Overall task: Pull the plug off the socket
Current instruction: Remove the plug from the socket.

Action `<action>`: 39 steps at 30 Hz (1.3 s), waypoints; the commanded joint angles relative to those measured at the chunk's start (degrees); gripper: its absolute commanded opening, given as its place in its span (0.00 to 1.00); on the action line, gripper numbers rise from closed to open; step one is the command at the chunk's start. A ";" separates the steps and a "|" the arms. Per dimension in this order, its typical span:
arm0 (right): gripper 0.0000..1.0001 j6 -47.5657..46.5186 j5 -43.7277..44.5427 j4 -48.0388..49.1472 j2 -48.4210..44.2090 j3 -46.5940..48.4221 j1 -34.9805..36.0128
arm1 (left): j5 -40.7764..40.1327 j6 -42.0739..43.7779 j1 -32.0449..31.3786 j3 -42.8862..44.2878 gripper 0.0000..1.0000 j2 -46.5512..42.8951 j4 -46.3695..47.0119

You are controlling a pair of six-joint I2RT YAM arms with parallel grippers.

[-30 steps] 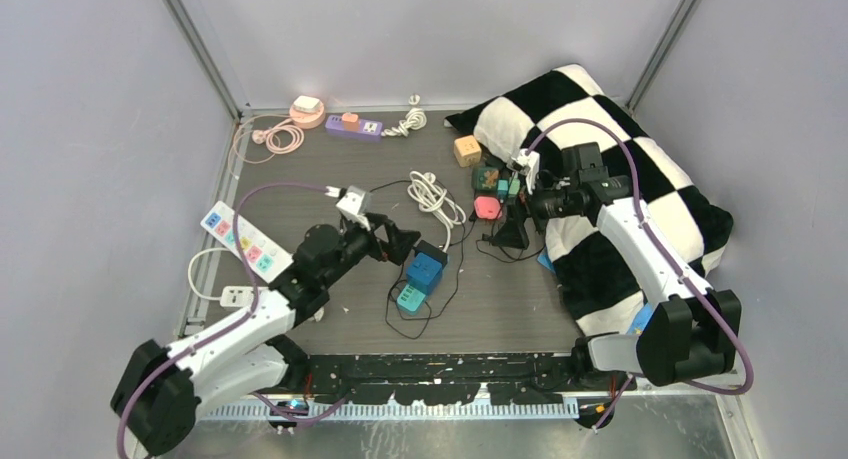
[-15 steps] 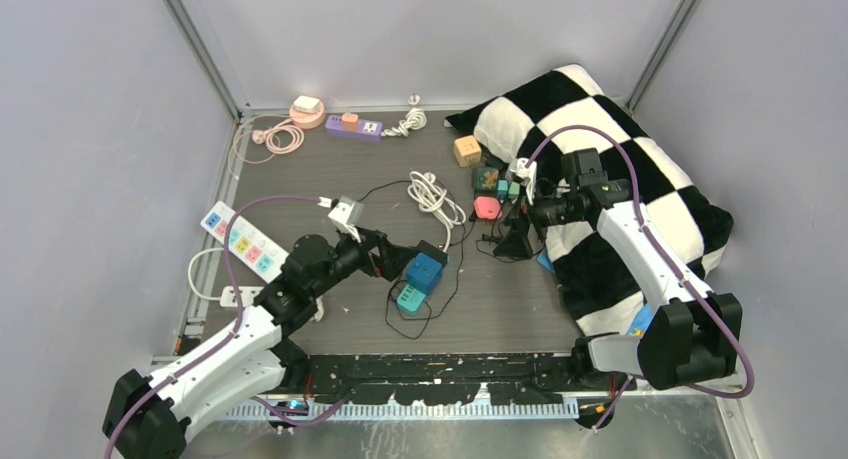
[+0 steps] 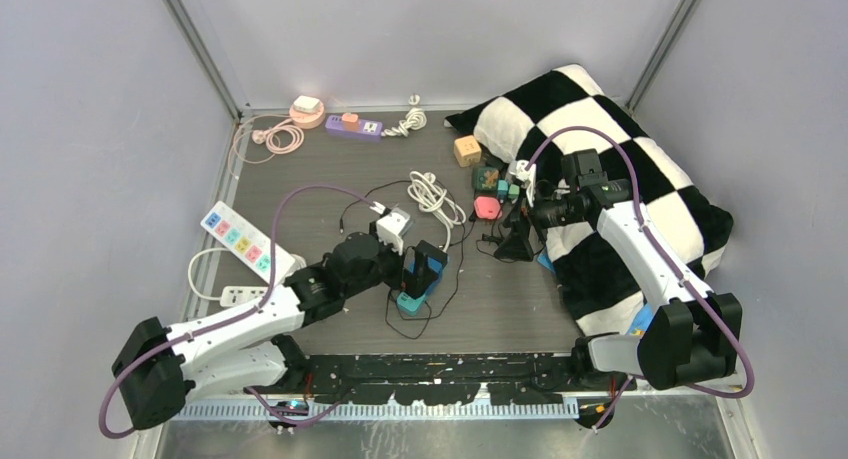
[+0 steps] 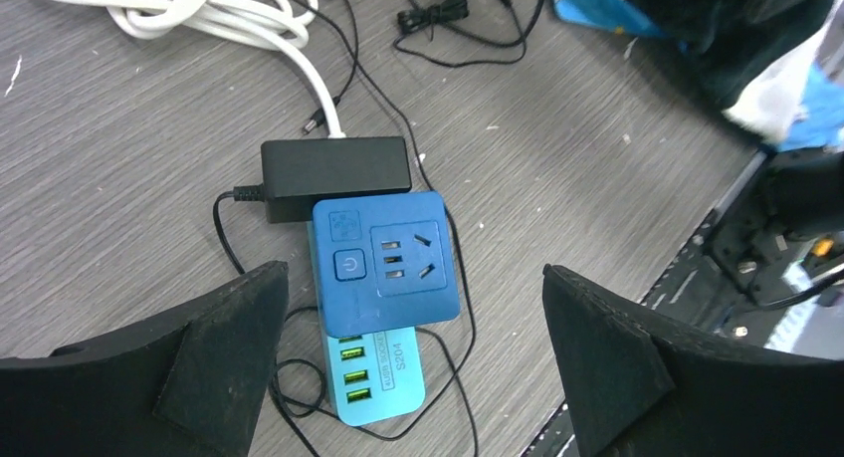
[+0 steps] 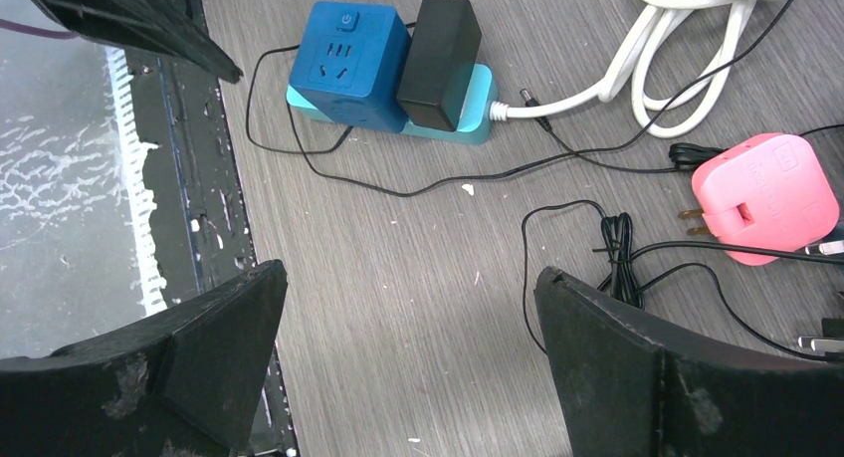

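Note:
A light-blue USB socket strip (image 4: 378, 382) lies on the wood-grain table, carrying a dark-blue cube socket (image 4: 386, 271) and a black adapter plug (image 4: 335, 170) with a thin black cord. My left gripper (image 4: 413, 270) hangs open above the blue cube, one finger on each side, touching nothing. In the top view the left gripper (image 3: 415, 271) is over the same strip (image 3: 410, 301). My right gripper (image 5: 408, 273) is open over bare table, with the blue cube (image 5: 348, 64) and black plug (image 5: 438, 47) farther off. In the top view the right gripper (image 3: 515, 239) sits right of centre.
A coiled white cable (image 3: 432, 194) and a pink plug (image 3: 487, 207) lie behind the strip. A checkered pillow (image 3: 620, 179) fills the right side. A white power strip (image 3: 245, 241) lies at the left, a purple one (image 3: 353, 126) at the back. Loose black cords run around the socket.
My left arm has swung back and slightly right, bringing its open gripper from beside the blue cube to over it. The right arm has barely moved.

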 commanded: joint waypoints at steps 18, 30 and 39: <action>1.00 -1.45 -1.67 -0.11 -0.28 0.29 0.48 | -12.55 5.89 -6.74 10.28 0.89 15.42 -5.74; 1.00 -1.54 -1.54 -0.24 -0.06 0.31 0.59 | -11.37 4.89 -7.20 11.30 0.76 19.57 -5.65; 1.00 -1.63 -1.62 -0.27 0.07 0.29 0.77 | -10.20 4.96 -7.20 11.31 0.32 20.91 -5.56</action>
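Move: Below the left hand's open fingers sits the blue plug, roughly 2 cm ahead, 3 cm to the right and 7 cm down. The black adapter stands right behind it, about 4 cm farther out and 2 cm farther right; the socket's bare USB end lies about 5 cm nearer the base than the plug and 3 cm to the plug's left. From the right hand, the blue plug is some 15 cm left, 3 cm back and 10 cm lower. Sinking about 7 cm onto the blue plug, the left hand also drifts some 2 cm to the right while the wrist tips its fingers about 20 degrees steeper downward. The wide-open fingers straddle the plug, narrow slowly on the way down, then close faster near the bottom until their pads meet the two opposite sides of the plug. ##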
